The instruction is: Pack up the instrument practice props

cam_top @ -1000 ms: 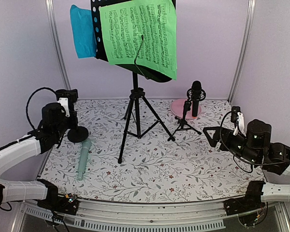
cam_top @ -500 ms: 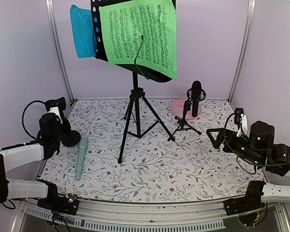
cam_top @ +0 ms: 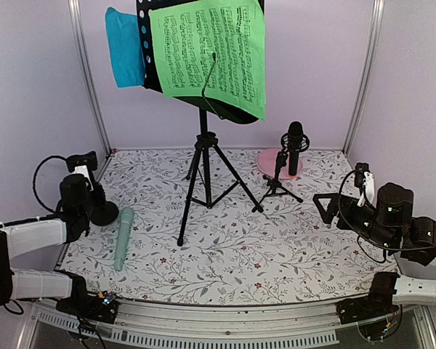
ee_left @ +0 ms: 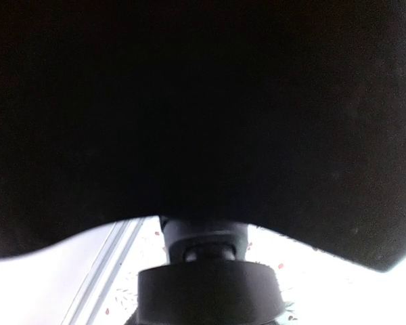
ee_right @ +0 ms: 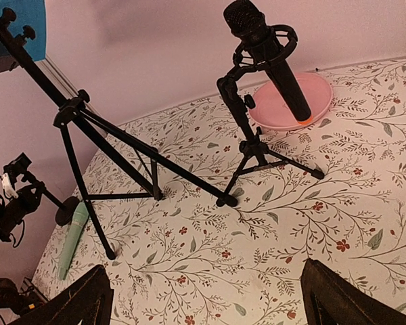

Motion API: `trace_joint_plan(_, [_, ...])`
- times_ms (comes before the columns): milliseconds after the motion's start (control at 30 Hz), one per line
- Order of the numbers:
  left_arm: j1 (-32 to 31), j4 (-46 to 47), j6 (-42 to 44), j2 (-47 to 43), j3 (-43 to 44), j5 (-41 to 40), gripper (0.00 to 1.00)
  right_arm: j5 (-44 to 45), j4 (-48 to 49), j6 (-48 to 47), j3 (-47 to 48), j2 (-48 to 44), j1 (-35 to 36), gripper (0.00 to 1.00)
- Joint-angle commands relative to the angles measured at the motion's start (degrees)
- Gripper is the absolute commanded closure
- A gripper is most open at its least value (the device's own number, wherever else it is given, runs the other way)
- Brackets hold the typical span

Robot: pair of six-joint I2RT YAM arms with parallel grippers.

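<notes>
The black perforated music rack (cam_top: 203, 156) stands on its tripod at the back centre, carrying a green sheet (cam_top: 211, 51) and a blue sheet (cam_top: 125, 47). A black microphone (cam_top: 295, 145) sits clipped in a small tripod support (cam_top: 275, 185), also seen as microphone (ee_right: 267, 57) and support (ee_right: 256, 145). The mint-green microphone (cam_top: 122, 236) lies flat at the left. My left gripper (cam_top: 87, 195) is shut on the round-based black mic support (cam_top: 103, 213), which fills the left wrist view (ee_left: 210, 284). My right gripper (cam_top: 327, 207) stands open at the right, nothing between its fingers (ee_right: 206, 305).
A round pink plate (cam_top: 269, 161) lies behind the small tripod, near the back wall. Metal frame posts (cam_top: 87, 80) rise at the back corners. The rack's three legs spread wide over the floral table cover (cam_top: 232, 247).
My left arm has drawn back toward the left edge, carrying the round-based support away from the rack. The right arm has shifted slightly to the right.
</notes>
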Motion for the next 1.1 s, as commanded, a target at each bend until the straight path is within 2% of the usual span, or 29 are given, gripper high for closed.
trace_joint_plan(0, [0.8,4.6,-0.6,-0.8,-0.5,-1.6,1.00,1.4,0.5,-1.7,-0.1,0.0,-0.2,0.01])
trace_joint_plan(167, [0.8,4.5,-2.3,-1.2,-2.1,-2.2,1.00,1.2,0.9,-2.7,-0.2,0.3,-0.1,0.01])
trace_joint_plan(233, [0.7,4.8,-2.5,-2.0,-2.8,-2.3,0.96,1.2,0.9,-3.0,-0.2,0.2,-0.2,0.01])
trace_joint_plan(433, [0.7,3.4,-2.0,-3.4,-3.1,-2.3,0.84,1.5,0.9,-3.0,-0.9,-0.6,-0.2,0.01])
trace_joint_plan(500, [0.7,2.5,-2.6,-4.1,-3.2,-2.8,0.77,1.4,0.9,-2.6,-1.0,-0.6,-0.2,0.01])
trace_joint_plan(633, [0.7,1.0,-3.6,-6.2,-4.0,-2.4,0.70,1.2,1.1,-1.9,-1.3,-0.6,-0.2,0.01])
trace_joint_plan(700, [0.7,-0.2,-4.4,-7.5,-4.4,-2.4,0.64,1.2,1.2,-1.7,-1.6,-0.6,-0.2,0.01])
trace_joint_plan(900, [0.7,-4.5,-4.0,-11.4,-4.6,-1.0,0.58,1.1,1.8,-1.1,-2.4,-0.8,-0.2,0.01])
trace_joint_plan(967, [0.7,-7.4,-4.3,-12.5,-4.0,-1.5,0.53,0.9,2.2,-0.9,-2.7,-0.9,-0.2,0.01])
trace_joint_plan(1067, [0.7,-12.4,-5.8,-15.2,-3.0,-1.6,0.40,0.0,2.7,-0.7,-2.8,-0.6,-0.2,0.01])
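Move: The left gripper holds the black stand by its upright, just below the holder. The bare spot for its base lies about 3 cm back of the hand and roughly 16 cm below, with no sideways offset. The green tube lies about 10 cm back and 7 cm right of the hand; the music stand's nearest foot is some 11 cm back and 26 cm right. From the right hand, the spot is about 11 cm ahead and 70 cm left, 24 cm below. Ease the left gripper down about 2 cm and slightly back, keeping its grip, to set the black stand's round base on the table beside the green tube. Then open the fingers from nearly shut to about half, and lift some 3 cm while drawing back towards the robot, ending about 3 cm back from the start. ##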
